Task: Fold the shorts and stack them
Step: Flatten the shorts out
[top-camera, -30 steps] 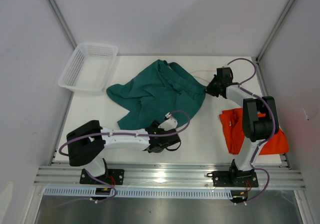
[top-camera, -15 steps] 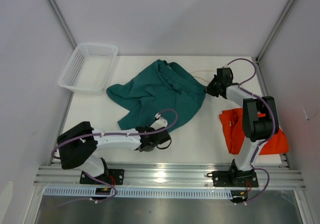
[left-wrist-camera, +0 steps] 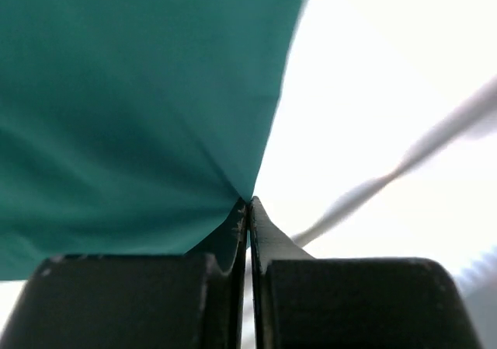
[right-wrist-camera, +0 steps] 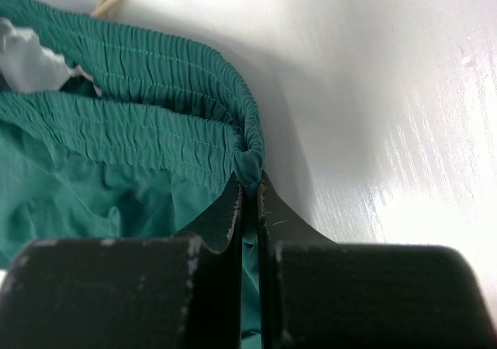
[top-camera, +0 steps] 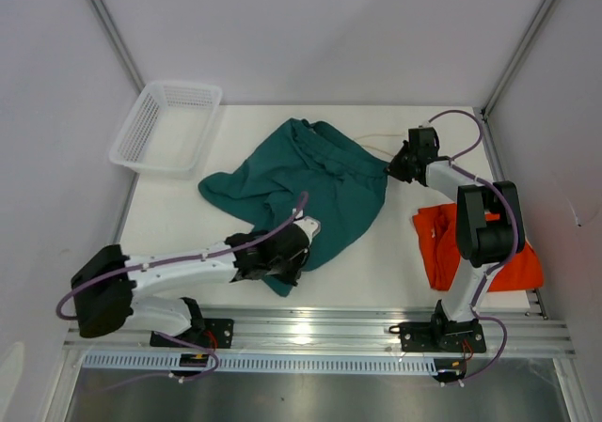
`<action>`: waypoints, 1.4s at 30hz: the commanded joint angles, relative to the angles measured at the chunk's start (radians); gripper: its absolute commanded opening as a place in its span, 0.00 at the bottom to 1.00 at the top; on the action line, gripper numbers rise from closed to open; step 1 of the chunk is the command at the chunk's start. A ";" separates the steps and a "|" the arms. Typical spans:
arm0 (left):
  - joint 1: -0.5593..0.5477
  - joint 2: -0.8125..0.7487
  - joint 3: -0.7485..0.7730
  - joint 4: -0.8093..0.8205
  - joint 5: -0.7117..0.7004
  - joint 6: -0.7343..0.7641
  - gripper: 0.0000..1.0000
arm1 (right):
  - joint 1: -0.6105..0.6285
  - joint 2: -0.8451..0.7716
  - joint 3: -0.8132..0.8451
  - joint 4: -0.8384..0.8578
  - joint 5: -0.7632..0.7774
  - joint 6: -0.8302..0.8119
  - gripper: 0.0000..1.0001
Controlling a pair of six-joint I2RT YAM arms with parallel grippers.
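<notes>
The dark teal shorts [top-camera: 301,182] lie spread and rumpled across the middle of the table. My left gripper [top-camera: 282,270] is shut on their near hem corner, which is drawn toward the front edge; in the left wrist view the teal fabric [left-wrist-camera: 132,116] runs into the closed left gripper [left-wrist-camera: 248,203]. My right gripper [top-camera: 394,170] is shut on the elastic waistband [right-wrist-camera: 178,131] at the far right end of the shorts, the band pinched in the right gripper [right-wrist-camera: 248,179]. The orange shorts [top-camera: 442,248] lie at the right, partly hidden under the right arm.
A white mesh basket [top-camera: 167,127] stands at the back left corner. A pale drawstring [top-camera: 376,142] trails on the table behind the waistband. The metal rail [top-camera: 310,328] with both arm bases runs along the near edge. Walls close in on both sides.
My left gripper has closed on the teal hem and moved toward the front edge, pulling that corner out. The right arm has not moved.
</notes>
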 commanded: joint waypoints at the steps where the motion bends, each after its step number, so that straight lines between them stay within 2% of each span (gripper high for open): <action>1: 0.025 -0.139 0.060 0.100 0.301 0.026 0.00 | -0.005 -0.034 -0.007 0.031 0.003 -0.007 0.00; 2: 0.051 -0.158 0.067 0.117 0.387 0.021 0.00 | -0.005 -0.033 -0.007 0.029 0.000 -0.007 0.00; 5: 0.271 -0.184 0.041 0.177 0.568 -0.019 0.00 | -0.005 -0.031 -0.010 0.032 -0.003 -0.006 0.00; 6: 0.402 -0.177 0.030 0.215 0.649 -0.043 0.00 | -0.005 -0.030 -0.008 0.032 -0.003 -0.006 0.00; 8: 0.524 -0.128 -0.047 0.257 0.712 -0.078 0.00 | -0.005 -0.031 -0.012 0.032 -0.003 -0.006 0.00; 9: 0.619 -0.105 -0.100 0.348 0.793 -0.089 0.00 | -0.005 -0.031 -0.013 0.032 -0.003 -0.007 0.00; 10: 0.652 -0.079 -0.126 0.364 0.797 -0.091 0.00 | -0.007 -0.031 -0.013 0.032 -0.003 -0.009 0.00; 12: 0.689 0.009 -0.165 0.337 0.736 -0.071 0.09 | -0.007 -0.030 -0.015 0.032 -0.003 -0.009 0.00; 14: 0.689 0.050 -0.188 0.321 0.650 -0.066 0.30 | -0.007 -0.029 -0.013 0.034 -0.007 -0.007 0.00; 16: 0.689 0.034 -0.205 0.335 0.601 -0.078 0.43 | -0.007 -0.029 -0.013 0.034 -0.009 -0.007 0.00; 17: 0.689 -0.012 -0.226 0.340 0.590 -0.094 0.53 | -0.007 -0.031 -0.015 0.034 -0.007 -0.007 0.00; 20: 0.689 -0.109 -0.220 0.276 0.512 -0.100 0.64 | -0.007 -0.026 -0.013 0.037 -0.010 -0.007 0.00; 25: 0.689 -0.300 -0.136 0.095 0.382 -0.083 0.76 | -0.001 -0.017 -0.013 0.040 -0.010 -0.007 0.00; 28: 0.664 -0.377 -0.110 0.061 0.358 -0.079 0.76 | -0.002 -0.020 -0.015 0.040 -0.006 -0.009 0.00; 31: 0.565 -0.425 -0.082 0.025 0.270 -0.060 0.77 | -0.002 -0.017 -0.015 0.040 -0.006 -0.012 0.00; 32: 0.486 -0.428 -0.058 0.010 0.228 -0.056 0.81 | -0.002 -0.016 -0.015 0.038 -0.006 -0.012 0.00; 33: 0.445 -0.428 -0.042 -0.030 0.154 -0.051 0.82 | -0.002 -0.014 -0.013 0.040 -0.007 -0.012 0.00; 34: 0.358 -0.424 -0.019 -0.063 0.053 -0.048 0.81 | -0.002 -0.014 -0.013 0.038 -0.007 -0.010 0.00; 35: 0.312 -0.422 0.002 -0.064 0.052 -0.049 0.81 | -0.002 -0.014 -0.013 0.038 -0.007 -0.012 0.00; 37: 0.228 -0.422 0.019 -0.091 -0.051 -0.042 0.81 | -0.002 -0.014 -0.015 0.040 -0.007 -0.010 0.00; 38: 0.142 -0.420 0.039 -0.099 -0.080 -0.037 0.81 | -0.002 -0.014 -0.015 0.040 -0.007 -0.013 0.00; 42: -0.065 -0.384 0.074 -0.172 -0.301 -0.059 0.81 | -0.002 -0.011 -0.013 0.040 -0.007 -0.013 0.00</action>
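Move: The left fingers already pinch the near leg corner of the green shorts, low over the front of the table; the middle of the shorts lies about 23 cm ahead and 4 cm right. The other leg's end is some 26 cm ahead and 24 cm left, the right-held waistband corner about 32 cm ahead and 26 cm right. From the right hand, the pinched leg corner lies about 32 cm back and 26 cm left, slightly lower. The left hand's pinch on the leg corner ends: it jerks up about 9 cm, swings forward over the leg and a little left, then dips low with the fingers opening. Wide open, it rises again and heads back and right, to some 10 cm above where it began, the wrist rolling about 30 degrees and then partly back. The right hand stays put, still pinching the waistband corner. ##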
